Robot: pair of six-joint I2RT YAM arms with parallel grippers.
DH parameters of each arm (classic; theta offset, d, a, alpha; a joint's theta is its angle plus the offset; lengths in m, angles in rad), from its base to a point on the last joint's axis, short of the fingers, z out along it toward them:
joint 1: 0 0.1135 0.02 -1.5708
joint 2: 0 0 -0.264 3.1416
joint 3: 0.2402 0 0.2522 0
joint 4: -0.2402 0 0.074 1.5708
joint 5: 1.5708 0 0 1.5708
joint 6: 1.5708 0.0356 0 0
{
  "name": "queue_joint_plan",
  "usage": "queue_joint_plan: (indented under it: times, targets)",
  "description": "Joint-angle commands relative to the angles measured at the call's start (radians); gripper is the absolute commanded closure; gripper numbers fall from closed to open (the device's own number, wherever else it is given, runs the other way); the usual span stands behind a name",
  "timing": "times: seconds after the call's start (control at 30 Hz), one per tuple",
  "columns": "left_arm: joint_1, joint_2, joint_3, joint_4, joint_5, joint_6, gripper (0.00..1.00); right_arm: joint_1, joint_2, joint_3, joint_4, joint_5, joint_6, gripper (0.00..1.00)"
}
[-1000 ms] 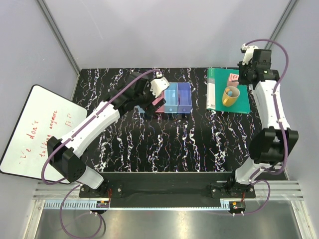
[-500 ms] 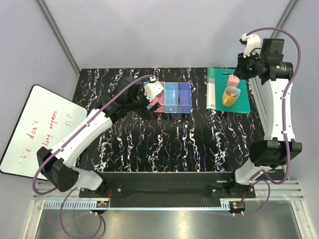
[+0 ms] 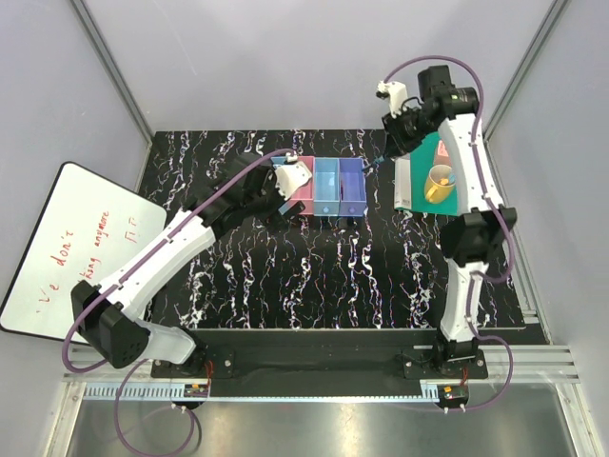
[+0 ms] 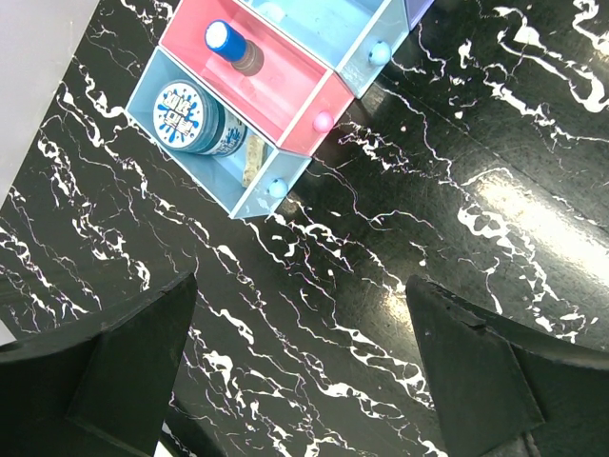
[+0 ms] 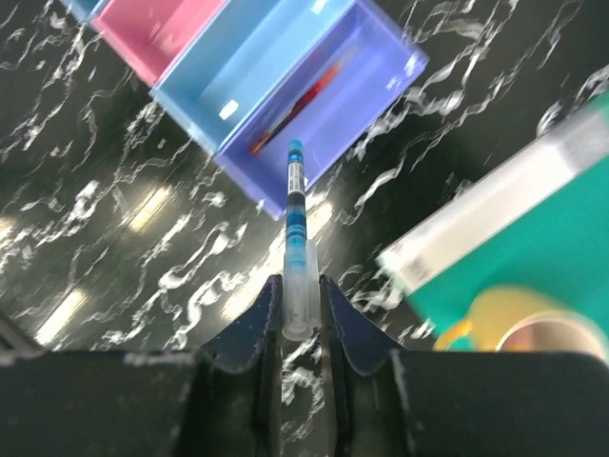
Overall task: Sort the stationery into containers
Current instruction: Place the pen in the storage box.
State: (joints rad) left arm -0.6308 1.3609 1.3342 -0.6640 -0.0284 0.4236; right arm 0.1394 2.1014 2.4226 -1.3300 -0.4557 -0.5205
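Note:
Four bins stand in a row: light blue [image 4: 152, 81], pink [image 3: 304, 193], blue [image 3: 326, 188], purple [image 3: 352, 186]. In the left wrist view the light blue bin holds a round blue-and-white tub [image 4: 186, 114] and a pale clip [image 4: 252, 157]. The pink bin [image 4: 285, 86] holds a blue cylinder [image 4: 231, 46]. The purple bin [image 5: 366, 71] holds an orange-red stick [image 5: 300, 105]. My left gripper [image 4: 300, 371] is open and empty, just near-left of the bins [image 3: 288, 181]. My right gripper [image 5: 297, 286] is shut on a blue pen with a clear cap [image 5: 297, 228], high up, right of the purple bin [image 3: 392, 129].
A green book [image 3: 461, 205] lies at the back right with a yellow mug [image 3: 439, 184] and a pink cube [image 3: 443, 150] on it. A whiteboard [image 3: 76, 252] leans off the table's left edge. Grey walls close the back and sides.
My right arm has swung left from above the mug and book toward the bins, carrying the pen. My left gripper has drawn back a little to the left of the bins.

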Motion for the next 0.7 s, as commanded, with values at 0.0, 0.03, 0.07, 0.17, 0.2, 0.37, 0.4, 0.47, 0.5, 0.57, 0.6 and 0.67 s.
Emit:
queue_joint_plan:
  times: [0.0,0.03,0.07,0.17,0.2,0.37,0.4,0.47,0.5,0.57,0.6,0.67]
  targets:
    - [-0.003,-0.020,-0.010,0.018,-0.015,0.017,0.01,0.020,0.152,0.275,-0.236,-0.011,-0.047,1.00]
    - [-0.003,-0.017,-0.013,0.018,-0.015,0.020,0.01,0.029,0.167,0.288,-0.238,0.000,-0.055,1.00]
    - [-0.001,-0.016,-0.013,0.020,-0.013,0.020,0.01,0.041,0.177,0.283,-0.236,0.009,-0.073,1.00]
    - [0.002,-0.008,-0.015,0.020,-0.008,0.023,0.01,0.068,0.192,0.230,-0.235,0.023,-0.113,1.00]
    - [0.003,-0.005,-0.013,0.020,-0.007,0.024,0.01,0.072,0.195,0.215,-0.235,0.026,-0.122,1.00]
    - [0.006,0.012,-0.003,0.021,0.007,0.023,0.01,0.086,0.209,0.161,-0.235,0.018,-0.154,1.00]
    - [0.006,0.017,-0.001,0.021,0.008,0.024,0.01,0.094,0.212,0.155,-0.236,0.023,-0.161,1.00]
    - [0.008,0.024,0.003,0.021,0.013,0.026,0.01,0.100,0.216,0.136,-0.238,0.035,-0.176,1.00]
    - [0.008,0.027,0.006,0.021,0.013,0.026,0.01,0.104,0.223,0.130,-0.239,0.041,-0.180,1.00]
    - [0.008,0.032,0.011,0.021,0.016,0.026,0.01,0.120,0.226,0.101,-0.244,0.069,-0.210,1.00]
    - [0.008,0.035,0.011,0.021,0.018,0.024,0.01,0.126,0.229,0.090,-0.247,0.078,-0.219,1.00]
    - [0.008,0.035,0.013,0.021,0.019,0.026,0.01,0.140,0.232,0.063,-0.256,0.104,-0.249,1.00]
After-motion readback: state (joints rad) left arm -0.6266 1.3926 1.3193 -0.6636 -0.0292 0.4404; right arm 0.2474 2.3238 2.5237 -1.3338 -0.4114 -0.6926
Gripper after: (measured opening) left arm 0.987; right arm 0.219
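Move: Some 9 cm ahead of the right hand, 10 cm to its left and 20 cm below is the purple compartment of the storage box, with a red pen already in it. The light blue compartment adjoins it 5 cm farther left. The white-edged book lies about 14 cm ahead of and 7 cm to the right of the left hand's... rather, from the right hand, about 9 cm straight ahead; the mug stands 9 cm ahead, 8 cm right. From the left hand the purple compartment is about 22 cm ahead and 13 cm right. Carrying the blue pen, tip forward-left and down, the right hand first slips forward about 4 cm, then sinks some 7 cm while going about 4 cm left and easing slightly back, towards the purple compartment. The wrist turns roughly 15 degrees counter-clockwise, and the fingers keep their pinch on the pen's rear end. ##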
